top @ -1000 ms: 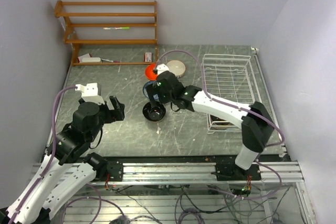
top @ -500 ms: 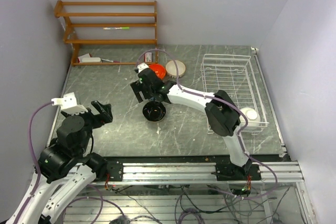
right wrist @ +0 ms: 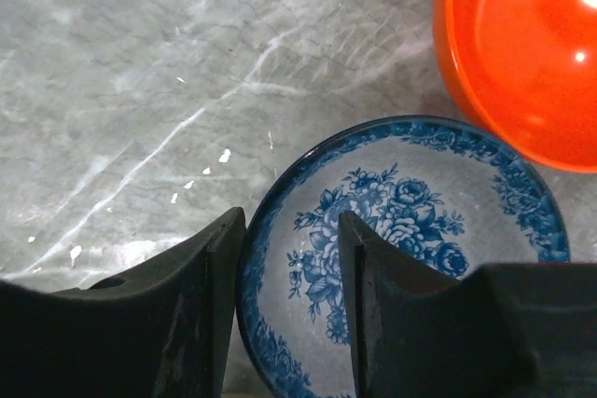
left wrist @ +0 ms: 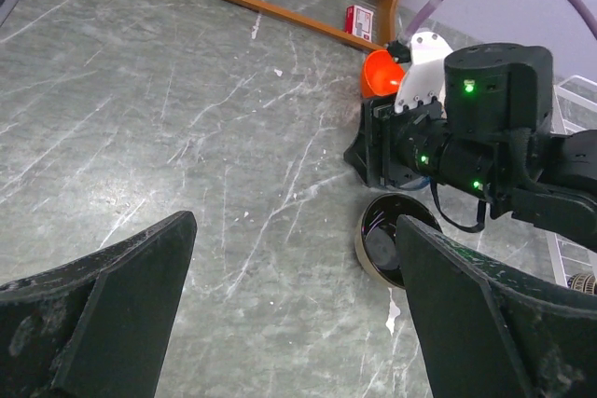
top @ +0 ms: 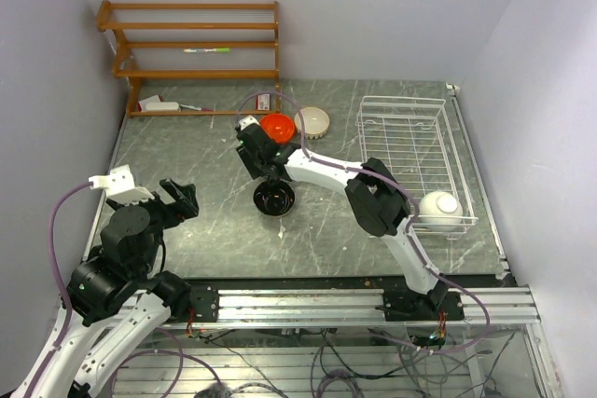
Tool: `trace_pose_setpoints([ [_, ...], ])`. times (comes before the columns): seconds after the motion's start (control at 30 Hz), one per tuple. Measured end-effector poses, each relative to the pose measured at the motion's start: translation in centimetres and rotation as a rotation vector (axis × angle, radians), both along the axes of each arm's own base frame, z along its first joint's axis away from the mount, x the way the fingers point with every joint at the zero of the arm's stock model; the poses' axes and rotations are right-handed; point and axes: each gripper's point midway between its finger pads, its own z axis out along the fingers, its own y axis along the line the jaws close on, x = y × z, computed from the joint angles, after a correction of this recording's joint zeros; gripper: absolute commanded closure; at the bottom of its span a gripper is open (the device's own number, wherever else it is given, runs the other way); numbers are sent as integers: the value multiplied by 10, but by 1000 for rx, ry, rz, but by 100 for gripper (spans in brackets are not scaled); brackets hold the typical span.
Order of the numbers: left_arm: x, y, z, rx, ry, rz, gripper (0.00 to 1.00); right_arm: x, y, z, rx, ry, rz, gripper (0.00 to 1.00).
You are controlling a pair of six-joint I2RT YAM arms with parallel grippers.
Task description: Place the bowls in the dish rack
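In the right wrist view my right gripper (right wrist: pixel 287 221) is open, and its fingers straddle the left rim of the blue-and-white bowl (right wrist: pixel 420 230), one outside and one inside. The orange-red bowl (right wrist: pixel 522 53) sits just beyond it. From above, the right gripper (top: pixel 254 157) covers the blue bowl. The orange-red bowl (top: pixel 277 125) and the cream bowl (top: pixel 312 120) lie behind it, and the black bowl (top: pixel 274 199) lies in front. The white bowl (top: pixel 439 207) is in the dish rack (top: pixel 410 137). My left gripper (top: pixel 179 198) (left wrist: pixel 297 230) is open and empty. The brown bowl is not visible.
A brown wooden shelf unit (top: pixel 191 48) stands at the back left, with small items on its lowest board. A small red-and-white box (top: pixel 264 100) sits near it. The right arm (top: pixel 373 193) stretches across the table in front of the rack. Walls close in on both sides.
My right gripper has moved left and settled over the blue bowl's rim. The right arm's elbow has shifted left, which uncovers the white bowl in the rack. My left arm has pulled back toward the near left.
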Motion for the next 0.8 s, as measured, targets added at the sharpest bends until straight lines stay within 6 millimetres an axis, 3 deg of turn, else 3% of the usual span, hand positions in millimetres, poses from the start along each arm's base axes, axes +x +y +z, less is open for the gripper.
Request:
trace_pose_setpoints([
  [0.17,0,0,0,0,0,0,1,2,-6,-14,-46,-2,-17,78],
  [0.33,0,0,0,0,0,0,1,7,-6,-5,-57,-41,-27,93],
  [0.47,0,0,0,0,0,0,1,8,-10,1,-44,-50,-29,95],
  [0.57,0,0,0,0,0,0,1,-3,-14,8,-13,-29,-9,95],
  [0.67,0,0,0,0,0,0,1,-19,-22,30,53,7,20,96],
  [0.8,0,0,0,0,0,0,1,-34,-35,98,298,29,75,96],
])
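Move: Just inside and outside the near-left rim of the blue-patterned bowl, the right hand's fingers stand half open, with the bowl's middle about 6 cm to the right, 1 cm ahead and 2 cm lower. The red bowl is some 11 cm ahead and 6 cm right, the cream bowl 12 cm ahead and 16 cm right, the black bowl 9 cm back and 6 cm right. From the left hand, the blue bowl lies about 21 cm ahead, 20 cm right and 24 cm below. Closing its half-open fingers, the right hand sinks about 1 cm and pinches the left wall of the blue bowl at the rim, one finger inside and one outside. It then rises ever faster to some 10 cm above its start, drawing back and to the right about 3 cm each, towards the rack, while rolling its left side up roughly 15 degrees. ##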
